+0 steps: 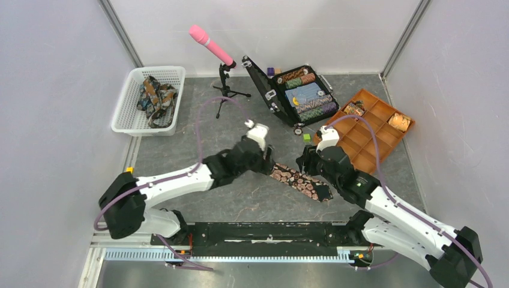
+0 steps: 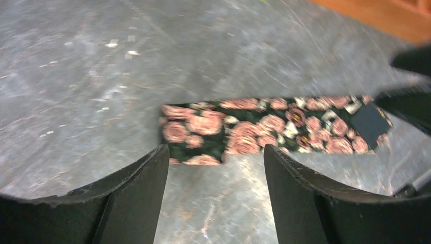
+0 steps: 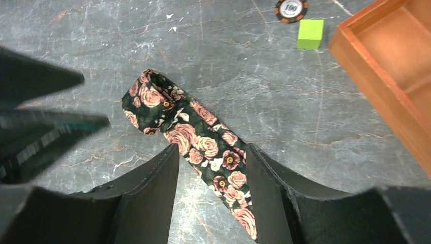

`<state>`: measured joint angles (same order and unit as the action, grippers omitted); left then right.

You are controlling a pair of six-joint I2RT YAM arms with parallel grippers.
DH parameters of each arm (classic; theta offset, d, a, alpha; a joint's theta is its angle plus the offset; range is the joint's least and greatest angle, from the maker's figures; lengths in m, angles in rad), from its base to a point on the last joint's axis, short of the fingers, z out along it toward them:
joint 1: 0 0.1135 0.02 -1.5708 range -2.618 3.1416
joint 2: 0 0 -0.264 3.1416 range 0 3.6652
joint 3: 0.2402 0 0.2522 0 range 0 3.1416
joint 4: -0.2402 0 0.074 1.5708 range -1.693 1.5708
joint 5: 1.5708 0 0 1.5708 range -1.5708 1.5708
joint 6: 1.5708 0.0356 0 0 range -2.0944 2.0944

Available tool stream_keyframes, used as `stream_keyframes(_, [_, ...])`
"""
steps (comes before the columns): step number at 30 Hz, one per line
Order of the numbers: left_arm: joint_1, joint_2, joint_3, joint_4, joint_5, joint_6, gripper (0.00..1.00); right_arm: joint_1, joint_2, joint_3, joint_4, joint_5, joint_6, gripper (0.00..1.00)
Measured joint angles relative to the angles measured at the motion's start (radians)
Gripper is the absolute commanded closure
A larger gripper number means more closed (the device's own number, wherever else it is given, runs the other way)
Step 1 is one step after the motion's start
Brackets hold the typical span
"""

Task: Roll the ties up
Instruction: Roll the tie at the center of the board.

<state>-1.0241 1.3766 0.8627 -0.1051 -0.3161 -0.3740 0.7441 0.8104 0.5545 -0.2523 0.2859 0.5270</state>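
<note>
One tie [image 1: 300, 181], dark with pink roses, lies flat on the grey table between the two arms. In the left wrist view the tie [image 2: 264, 129] lies crosswise just past the fingertips. My left gripper [image 2: 216, 152] is open over bare table at its near end. In the right wrist view the tie [image 3: 203, 140] has a folded-over end at upper left and runs down between the fingers. My right gripper [image 3: 211, 147] is open and held well above it. From above, the left gripper [image 1: 268, 163] and right gripper [image 1: 305, 161] stand at opposite parts of the strip. More ties [image 1: 155, 96] lie in a basket.
The white basket [image 1: 129, 114] sits at the back left. A pink microphone [image 1: 211, 44] on a tripod stands behind. An open chip case [image 1: 300, 93] and an orange wooden tray [image 1: 366, 138] holding rolled coils [image 1: 399, 122] are at the right. A green cube [image 3: 310, 33] and a chip [image 3: 291, 8] lie near the tray.
</note>
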Motion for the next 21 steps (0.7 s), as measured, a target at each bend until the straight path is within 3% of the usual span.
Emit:
stream_keyframes(6, [0.264, -0.131, -0.173, 0.111, 0.148, -0.095, 0.23, 0.000, 0.108, -0.010, 0.100, -0.108, 0.026, 0.49])
stream_keyframes(15, [0.399, -0.166, -0.304, 0.218, 0.302, -0.198, 0.24, 0.000, 0.363, -0.041, 0.364, -0.289, 0.118, 0.70])
stream_keyframes(21, [0.427, -0.135, -0.323, 0.299, 0.366, -0.229, 0.24, 0.000, 0.500, -0.041, 0.528, -0.375, 0.191, 0.76])
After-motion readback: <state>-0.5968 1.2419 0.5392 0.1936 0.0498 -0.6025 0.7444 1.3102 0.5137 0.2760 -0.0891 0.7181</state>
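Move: The tie lies unrolled, with its folded end about 14 cm to the left of my right hand, 5 cm ahead and 11 cm below. From that hand, the tie's far end with the dark patch is some 7 cm back and 10 cm right. The green block is about 17 cm ahead and 4 cm right. My left hand, already lifted off, has the folded end roughly 9 cm below it, 3 cm ahead and 2 cm left. My right hand takes over: it sweeps about 10 cm left along the tie towards the folded end while sinking some 6 cm, tipping down and turning counter-clockwise, its fingers closing from half open to about a quarter, still short of the cloth. My left hand first clears out of its way, quickly left and somewhat forward by about 9 cm, then sinks a little and rolls its right side up, fingers still wide open. ##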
